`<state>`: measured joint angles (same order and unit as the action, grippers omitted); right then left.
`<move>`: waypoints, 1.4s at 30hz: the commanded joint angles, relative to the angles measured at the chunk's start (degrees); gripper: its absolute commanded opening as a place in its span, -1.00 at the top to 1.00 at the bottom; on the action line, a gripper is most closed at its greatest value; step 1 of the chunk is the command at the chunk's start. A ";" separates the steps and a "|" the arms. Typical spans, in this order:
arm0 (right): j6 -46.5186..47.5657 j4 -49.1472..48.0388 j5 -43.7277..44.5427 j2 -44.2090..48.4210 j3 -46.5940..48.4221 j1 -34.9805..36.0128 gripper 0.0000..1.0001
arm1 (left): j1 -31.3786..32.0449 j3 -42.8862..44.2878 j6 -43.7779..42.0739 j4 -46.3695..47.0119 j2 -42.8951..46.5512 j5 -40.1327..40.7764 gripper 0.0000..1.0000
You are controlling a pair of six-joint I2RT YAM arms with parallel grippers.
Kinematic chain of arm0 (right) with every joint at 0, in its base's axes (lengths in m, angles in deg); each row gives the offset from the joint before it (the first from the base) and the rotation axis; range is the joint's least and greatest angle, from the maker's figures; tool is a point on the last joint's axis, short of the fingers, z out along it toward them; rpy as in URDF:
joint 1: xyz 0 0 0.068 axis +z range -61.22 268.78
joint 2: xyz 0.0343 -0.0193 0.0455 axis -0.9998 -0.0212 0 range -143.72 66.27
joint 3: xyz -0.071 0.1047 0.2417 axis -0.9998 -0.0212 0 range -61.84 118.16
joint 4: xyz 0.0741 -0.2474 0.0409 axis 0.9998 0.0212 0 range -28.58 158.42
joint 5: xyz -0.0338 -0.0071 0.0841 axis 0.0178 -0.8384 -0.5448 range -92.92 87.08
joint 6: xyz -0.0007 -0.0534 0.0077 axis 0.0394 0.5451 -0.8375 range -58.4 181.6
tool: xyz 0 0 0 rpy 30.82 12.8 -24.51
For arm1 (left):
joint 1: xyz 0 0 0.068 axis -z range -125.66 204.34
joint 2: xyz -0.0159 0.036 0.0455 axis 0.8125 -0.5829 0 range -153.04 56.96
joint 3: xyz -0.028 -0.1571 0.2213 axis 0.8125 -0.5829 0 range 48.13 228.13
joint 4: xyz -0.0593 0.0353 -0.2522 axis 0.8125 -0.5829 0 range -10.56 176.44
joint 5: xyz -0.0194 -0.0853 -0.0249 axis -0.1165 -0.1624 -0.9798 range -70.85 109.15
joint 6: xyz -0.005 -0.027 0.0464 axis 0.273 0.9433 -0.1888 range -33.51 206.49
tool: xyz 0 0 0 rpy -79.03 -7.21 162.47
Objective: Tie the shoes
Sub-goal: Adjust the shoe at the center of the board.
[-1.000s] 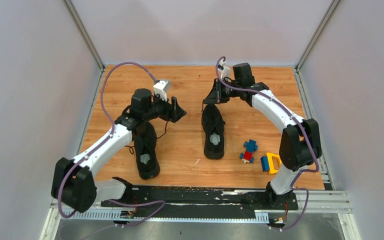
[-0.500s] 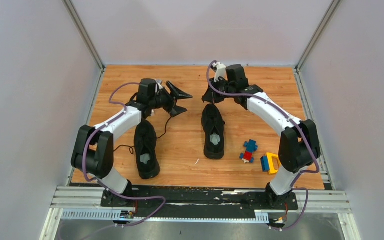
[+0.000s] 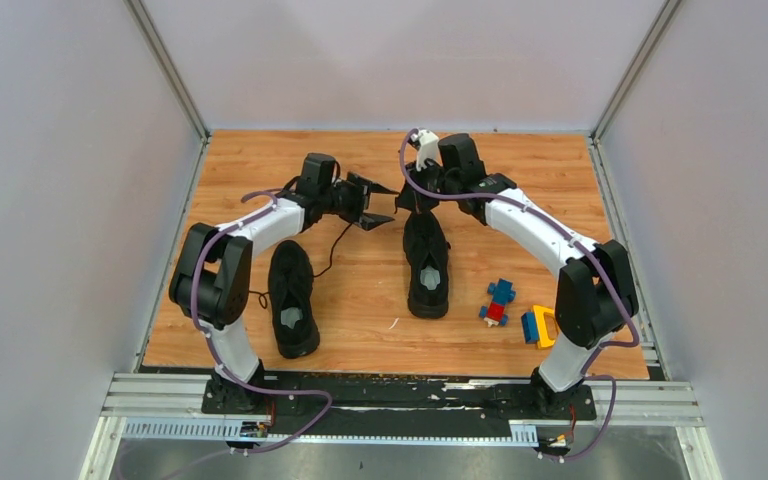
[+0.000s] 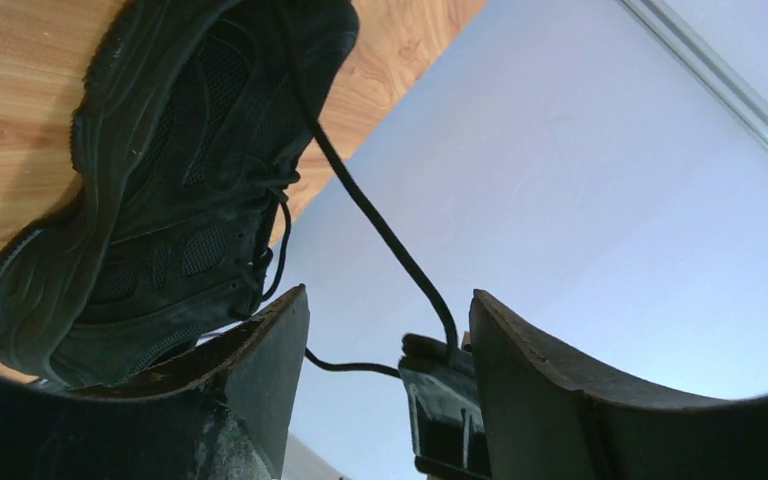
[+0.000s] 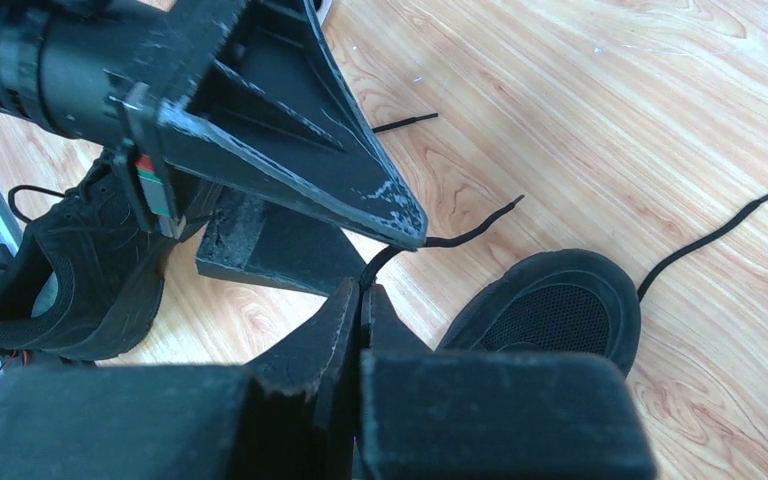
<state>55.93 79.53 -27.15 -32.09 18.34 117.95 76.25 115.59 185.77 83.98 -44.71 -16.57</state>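
Two black shoes lie on the wooden table: the left shoe and the right shoe. My right gripper hovers over the right shoe's toe end, shut on one of its thin black laces, which is pinched at the tips of the right gripper. My left gripper stands open just left of it. In the left wrist view the lace rises from the right shoe to the right gripper's tips, which sit between the open fingers of the left gripper.
A blue-and-red toy block and a yellow one lie right of the right shoe. Loose lace ends trail on the wood. Grey walls close in the table at back and sides.
My left arm has swung its open gripper right and toward the back, up to the right gripper. The right gripper has shifted slightly left, still shut on the lace.
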 commanded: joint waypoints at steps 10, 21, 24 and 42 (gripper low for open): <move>0.18 -1.22 -0.82 4.76 -1.90 -0.01 1.00 | 2.26 3.47 2.85 -0.67 -4.46 0.87 -0.10; -0.46 -0.97 -2.24 5.61 -4.09 0.02 1.00 | 2.44 3.03 2.50 -2.23 -4.31 0.85 -0.19; -0.61 -0.88 -3.13 5.94 -4.56 0.23 1.00 | 2.48 3.75 2.43 -1.61 -5.28 0.95 -0.14; -0.57 0.59 -6.39 7.50 -7.75 1.57 1.00 | 3.51 4.93 0.43 1.36 -7.26 1.85 0.45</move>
<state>55.47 80.18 -31.19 -27.57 11.43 118.93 79.49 118.17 187.56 82.71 -51.11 -15.72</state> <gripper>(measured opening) 0.019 0.328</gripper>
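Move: The left hand hovers open at the lace stretch by the right fingers, about 3 cm to its right, level and some 2 cm below. From the right hand, which already pinches that lace, the middle of the centre shoe lies about 6 cm back, 4 cm right and 13 cm below. The other shoe's middle is roughly 16 cm back and 20 cm left of the left hand, 12 cm below. Left sinks about 4 cm, edging right, fingers narrowing around the lace; right, still pinching, backs about 4 cm. ##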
